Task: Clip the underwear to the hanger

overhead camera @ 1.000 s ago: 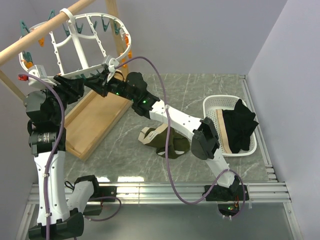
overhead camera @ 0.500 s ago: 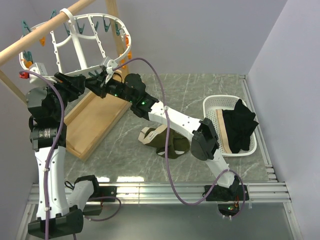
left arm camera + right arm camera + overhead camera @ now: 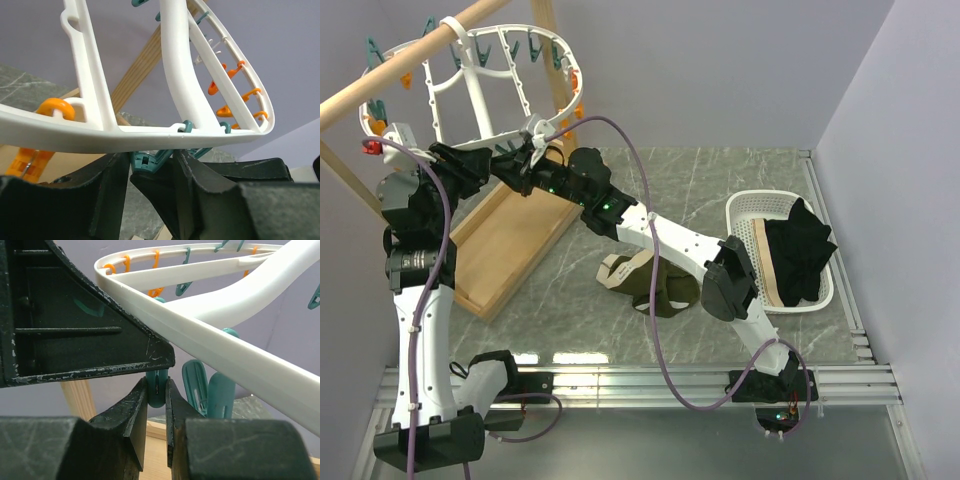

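The white oval hanger (image 3: pixel 470 80) hangs from the wooden pole at the upper left; its rim (image 3: pixel 100 135) crosses the left wrist view and its rim (image 3: pixel 200 340) the right wrist view. Both grippers meet under its near rim. My left gripper (image 3: pixel 150 157) is closing on the spread handle end of a teal clothespin (image 3: pixel 145 161). My right gripper (image 3: pixel 156 390) is shut on the lower tip of what looks like the same teal clothespin (image 3: pixel 156 381). The olive-green underwear (image 3: pixel 655 285) with its beige lining lies loose on the table, well apart from both grippers.
A wooden tray-and-pole stand (image 3: pixel 515 240) sits under the hanger. A white basket (image 3: pixel 745 210) at the right holds a black garment (image 3: pixel 800 250) and a tan cloth (image 3: pixel 765 265). More teal and orange pins (image 3: pixel 225 110) dangle along the rim. The right arm (image 3: pixel 670 235) stretches over the table.
The left arm has shifted slightly sideways, and the hanger has tipped a little with it. The right fingers have eased a bit wider on the clothespin.
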You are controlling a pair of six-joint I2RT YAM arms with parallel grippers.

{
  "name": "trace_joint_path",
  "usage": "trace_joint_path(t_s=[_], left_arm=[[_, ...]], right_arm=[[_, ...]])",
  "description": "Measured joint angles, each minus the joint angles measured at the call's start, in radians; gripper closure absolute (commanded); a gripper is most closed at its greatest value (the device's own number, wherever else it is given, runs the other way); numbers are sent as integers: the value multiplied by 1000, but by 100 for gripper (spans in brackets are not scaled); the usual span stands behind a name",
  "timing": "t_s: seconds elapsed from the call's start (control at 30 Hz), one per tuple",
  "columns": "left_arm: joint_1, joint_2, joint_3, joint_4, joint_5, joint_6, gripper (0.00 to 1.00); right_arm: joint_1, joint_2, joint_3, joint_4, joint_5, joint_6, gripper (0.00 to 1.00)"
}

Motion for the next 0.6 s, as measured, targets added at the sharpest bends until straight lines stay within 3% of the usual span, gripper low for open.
trace_joint_path(t_s=[0.13,0.23,0.27,0.3,0.43,0.6], left_arm=[[-3,1,-5,12,1,-11,68],[-3,3,-5,15,-5,-9,84],[-2,4,-5,15,-10,-4,88],[-1,4,-5,15,-12,-3,98],[0,10,-5,17,-11,-6,100],[-2,6,-5,24,-3,-12,100]], right_arm=[[0,0,-3,0,4,-3,100],[0,0,-7,3,6,-8,100],[0,0,-10,6,7,-11,94],[0,0,-10,6,7,-14,79],[0,-10,-37,5,6,-14,47],[5,-66,-177,-14,-21,-30,39]])
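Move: The teal clip I want stands right between my open left fingertips, its middle level with them, and my right fingertips already pinch its lower end from the right, the clip's middle about 1 cm above and 1 cm left of them. From my left hand, a second teal clip hangs some 3 cm farther out and 3 cm right, an orange clip about 8 cm left and level fore-and-aft, and the white rim runs about 3 cm straight above. I hold my left hand in place under the rim and close its fingers from about half open to nearly shut, pinching the teal clip while my right hand still has it. Only then do I open my right fingers wide, let go of its lower end and sink about 5 cm away from the clip, tilting slightly and still gathering speed. ##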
